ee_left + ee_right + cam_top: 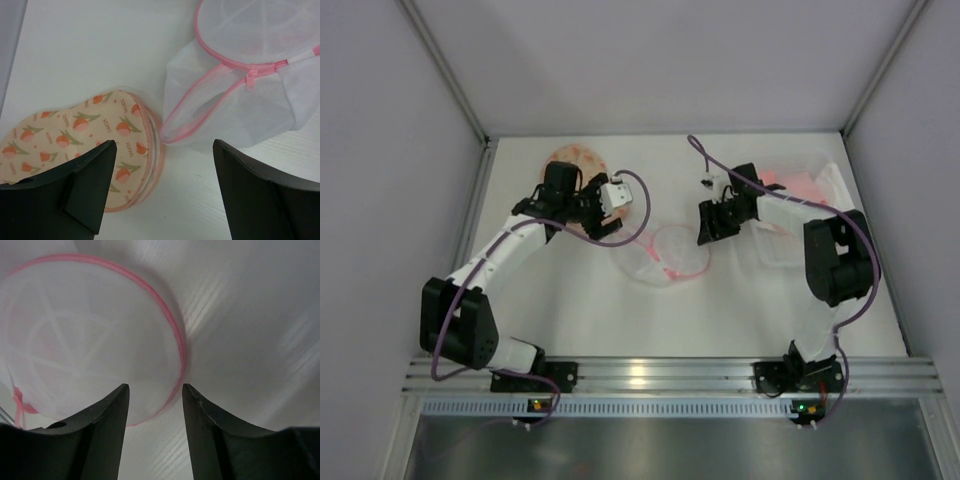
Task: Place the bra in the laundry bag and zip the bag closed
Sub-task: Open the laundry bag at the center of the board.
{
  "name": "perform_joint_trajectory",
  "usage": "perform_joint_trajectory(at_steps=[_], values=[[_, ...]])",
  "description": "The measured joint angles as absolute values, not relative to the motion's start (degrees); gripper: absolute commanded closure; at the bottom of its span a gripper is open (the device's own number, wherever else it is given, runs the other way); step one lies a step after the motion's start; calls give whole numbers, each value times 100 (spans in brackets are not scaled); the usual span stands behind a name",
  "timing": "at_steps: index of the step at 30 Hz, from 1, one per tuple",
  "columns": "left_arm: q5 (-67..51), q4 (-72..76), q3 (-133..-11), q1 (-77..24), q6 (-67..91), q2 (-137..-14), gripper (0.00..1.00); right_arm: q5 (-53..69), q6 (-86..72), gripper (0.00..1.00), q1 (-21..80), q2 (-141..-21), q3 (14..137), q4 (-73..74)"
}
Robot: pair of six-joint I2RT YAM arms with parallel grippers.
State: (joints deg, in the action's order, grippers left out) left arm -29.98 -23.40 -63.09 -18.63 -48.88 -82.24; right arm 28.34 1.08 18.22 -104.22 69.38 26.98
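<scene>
The laundry bag [75, 142], a peach case with red-orange print and pink edging, lies flat and closed at the back left [572, 160]. Over its right end hangs my left gripper [164, 192] [592, 212], open, with the case's edge and a corner of the white mesh pouch in view between the fingers. The bra [788, 181] shows as a salmon-pink patch in the clear tray at the back right. My right gripper [155, 395] [710, 232] stands open with a narrow gap just right of the white mesh pouch. The pouch's pink rim runs under the gap, and nothing is gripped.
The white mesh round pouch [665, 255] [240, 75] [90, 345] with pink rim and zip lies mid-table between the two grippers. The clear plastic tray [820, 185] sits at the back right near the side wall. Walls close in the table on three sides.
</scene>
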Motion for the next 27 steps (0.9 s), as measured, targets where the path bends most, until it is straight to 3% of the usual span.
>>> perform_joint_trajectory(at_steps=[9,16,20,27], values=[[-3059,-2272,-5867,-1863,-3835,-7476,16,2705,150,61,1831,-10702,6716,2598],[-2845,-2268,-5448,-1863,-3417,-7000,16,2709,156,82,1848,-10787,6718,2453],[-2641,-2265,-5356,-1863,-3260,-6908,16,2685,196,100,1881,-10809,6716,2443],[-2368,-2265,-5345,-1833,-2808,-6908,16,2696,252,100,1824,-10641,6711,2628]])
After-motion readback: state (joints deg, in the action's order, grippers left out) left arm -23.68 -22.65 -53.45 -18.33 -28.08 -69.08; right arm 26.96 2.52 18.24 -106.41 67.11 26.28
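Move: The laundry bag's right rim is about 4 cm beneath the right gripper and 1 cm back, level with it sideways. The bag's zip mouth lies some 12 cm to that hand's left and 1 cm back; the white basket's middle is roughly 18 cm to its right and 8 cm farther out. From the left gripper, the zip mouth is about 5 cm right, 2 cm back and 15 cm below, the strawberry-print garment some 11 cm ahead and 8 cm left. Lower the half-open right gripper about 3.5 cm, easing slightly back, onto the laundry bag's right rim, shut the fingers fully to pinch the pink edge, then begin to raise them about 1 cm. Meanwhile draw the open left gripper back about 4.5 cm, then leftward above the table, turning it counter-clockwise. ##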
